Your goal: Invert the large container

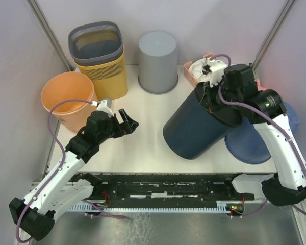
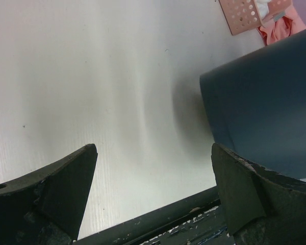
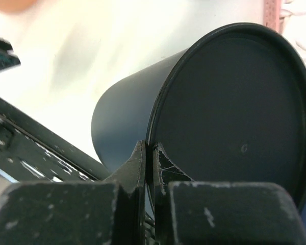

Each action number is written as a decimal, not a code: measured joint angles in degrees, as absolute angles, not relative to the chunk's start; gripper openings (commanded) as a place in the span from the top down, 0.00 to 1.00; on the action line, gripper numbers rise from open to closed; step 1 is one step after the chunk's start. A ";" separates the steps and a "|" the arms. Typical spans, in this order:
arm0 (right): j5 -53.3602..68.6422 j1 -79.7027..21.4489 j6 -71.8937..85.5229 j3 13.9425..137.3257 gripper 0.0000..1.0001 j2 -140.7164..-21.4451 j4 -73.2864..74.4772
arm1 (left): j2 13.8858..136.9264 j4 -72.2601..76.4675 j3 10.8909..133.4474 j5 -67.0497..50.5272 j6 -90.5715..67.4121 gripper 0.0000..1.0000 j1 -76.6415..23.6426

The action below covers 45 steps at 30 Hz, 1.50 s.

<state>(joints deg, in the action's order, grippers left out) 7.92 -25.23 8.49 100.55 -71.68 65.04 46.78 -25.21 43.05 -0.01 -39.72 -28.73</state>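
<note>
The large container (image 1: 199, 127) is a dark navy bin that leans tilted right of the table's middle, its lower end on the table and its open end raised toward the back right. My right gripper (image 1: 210, 98) is shut on the raised rim of the large container (image 3: 229, 102), with one finger on each side of the rim (image 3: 149, 149). My left gripper (image 1: 129, 123) hovers open to the left of the bin, nothing between its fingers. In the left wrist view the gripper (image 2: 153, 155) frames bare table, and the bin's wall (image 2: 265, 107) shows at right.
An orange bucket (image 1: 66, 97) stands at the left. A yellow basket (image 1: 102, 71) with a grey mesh liner and a grey cylinder (image 1: 158, 61) stand at the back. A pink basket (image 1: 194, 69) sits behind the right gripper, a blue tub (image 1: 250, 145) under the right arm. A black rail (image 1: 168, 186) runs along the near edge.
</note>
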 measured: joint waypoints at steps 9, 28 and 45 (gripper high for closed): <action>-3.20 -46.48 0.86 99.44 0.98 -75.20 66.37 | 47.24 -26.96 44.66 1.56 -38.59 0.01 -28.73; -30.52 -56.99 -3.03 85.36 0.77 -77.84 60.25 | 56.42 -34.83 61.98 5.91 -33.61 0.01 -28.73; -29.95 -56.10 2.79 91.68 0.01 -77.49 60.62 | 82.41 -36.36 99.18 16.58 -21.23 0.01 -24.08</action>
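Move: My right hand holds the large dark container, tilted, by the rim of its base. The table spot where it will stand is about 5 cm ahead, 4 cm right and some 35 cm below. From that hand, the upturned blue container is some 25 cm right, the grey one about 26 cm ahead and 11 cm left, the pink basket 25 cm ahead and 12 cm right. The spot is about 6 cm ahead and 26 cm right of my left hand; the yellow basket stack is some 24 cm ahead and 9 cm left. Keeping its pinch on the base rim, my right hand swings the container left, down and back, sinking about 10 cm while rolling its left side down some 40 degrees, then eases forward and right to set it mouth down. There the fingers open wide and rise off the rim a few centimetres. My left hand, empty and open, first lingers, then sweeps some 18 cm up and 16 cm forward beside the yellow basket stack. ##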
